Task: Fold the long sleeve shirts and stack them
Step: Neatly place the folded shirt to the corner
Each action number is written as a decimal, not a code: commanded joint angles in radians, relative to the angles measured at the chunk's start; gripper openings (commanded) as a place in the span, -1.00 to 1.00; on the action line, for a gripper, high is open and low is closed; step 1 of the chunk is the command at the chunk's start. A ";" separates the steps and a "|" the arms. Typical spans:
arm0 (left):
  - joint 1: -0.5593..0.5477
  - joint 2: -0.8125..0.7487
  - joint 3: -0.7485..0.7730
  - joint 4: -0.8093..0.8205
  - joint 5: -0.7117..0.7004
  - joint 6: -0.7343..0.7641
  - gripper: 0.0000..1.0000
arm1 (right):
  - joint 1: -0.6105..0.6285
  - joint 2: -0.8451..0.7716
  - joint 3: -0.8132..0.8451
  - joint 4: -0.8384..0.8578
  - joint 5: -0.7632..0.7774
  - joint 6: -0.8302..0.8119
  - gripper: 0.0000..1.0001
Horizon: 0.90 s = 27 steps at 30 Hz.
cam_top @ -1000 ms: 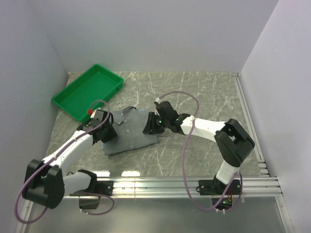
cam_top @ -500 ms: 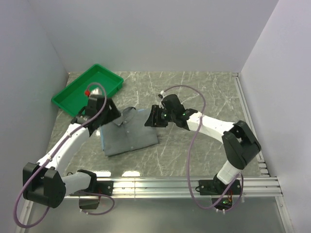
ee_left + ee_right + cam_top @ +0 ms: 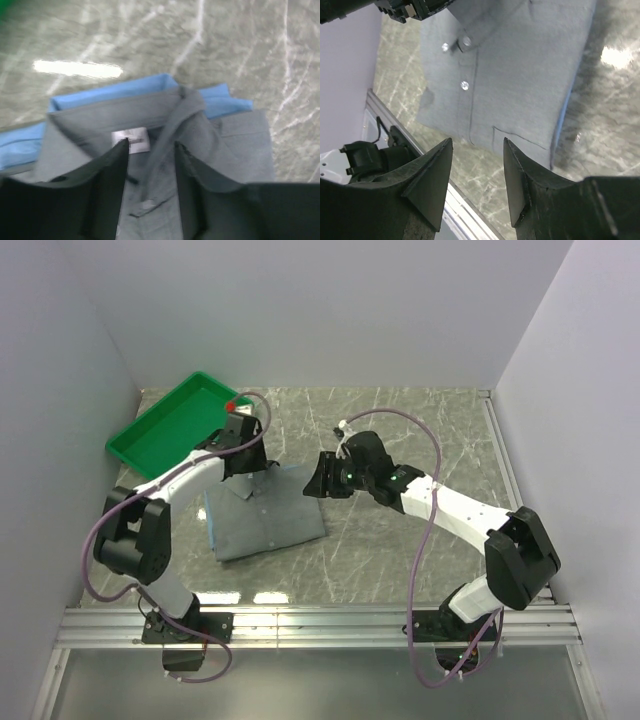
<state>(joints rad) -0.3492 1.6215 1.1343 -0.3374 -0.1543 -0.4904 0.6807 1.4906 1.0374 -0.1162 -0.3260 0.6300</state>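
The grey long sleeve shirt (image 3: 270, 520) lies folded on the marble table, collar at the far end. It rests on the folded light blue shirt, whose edge (image 3: 115, 92) shows past the grey collar and along one side (image 3: 561, 125). My left gripper (image 3: 247, 458) hovers over the grey collar (image 3: 175, 107), open, with its fingers (image 3: 112, 175) on either side of the placket and label. At the shirt's far right corner my right gripper (image 3: 320, 482) is open and holds nothing. The chest pocket and buttons of the grey shirt (image 3: 520, 75) show beyond it.
A green plastic tray (image 3: 180, 425) sits at the back left, near the left arm. An aluminium rail (image 3: 320, 620) runs along the near table edge and shows under the right fingers (image 3: 460, 210). White walls enclose three sides.
The left arm has swung from the shirt's left side round to the far end, over the collar. The right gripper has drawn back a little from the shirt's right edge.
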 commanded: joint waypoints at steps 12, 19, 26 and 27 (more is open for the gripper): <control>-0.129 0.060 0.058 -0.018 -0.047 0.036 -0.66 | -0.013 -0.040 -0.037 0.007 0.019 -0.013 0.05; -0.145 0.126 -0.005 -0.017 -0.065 -0.042 -0.68 | -0.020 -0.015 -0.040 0.039 -0.001 0.004 0.06; -0.119 0.218 -0.028 0.005 -0.030 -0.129 -0.70 | -0.023 -0.016 -0.031 0.039 0.001 -0.004 0.05; -0.106 0.227 -0.027 -0.005 -0.019 -0.137 -0.70 | -0.021 -0.019 -0.031 0.041 0.001 -0.006 0.05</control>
<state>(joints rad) -0.4828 1.8000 1.1271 -0.3229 -0.1947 -0.5720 0.6666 1.4883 1.0050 -0.1127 -0.3229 0.6334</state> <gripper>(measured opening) 0.146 0.527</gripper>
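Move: Just to the left hand's right, about 5 cm over and 8 cm below, lies the crumpled collar fold of the grey folded shirt. The white size label sits some 6 cm left of that fold, level with it; the blue shirt's edge peeks out roughly 3 cm ahead of and 3 cm right of it. The green tray is about 11 cm ahead of the left hand and 17 cm left. From the right hand the fold lies some 11 cm ahead, 9 cm left and 14 cm below. Shifting about 5 cm right, level above the grey shirt, the left hand brings its half-open fingers nearly shut in the air, then sinks about 7 cm with a slight draw back onto the collar fold. The fingers tip some 10 degrees steeper on the way down, and the closed tips come to press on the crumpled cloth. ##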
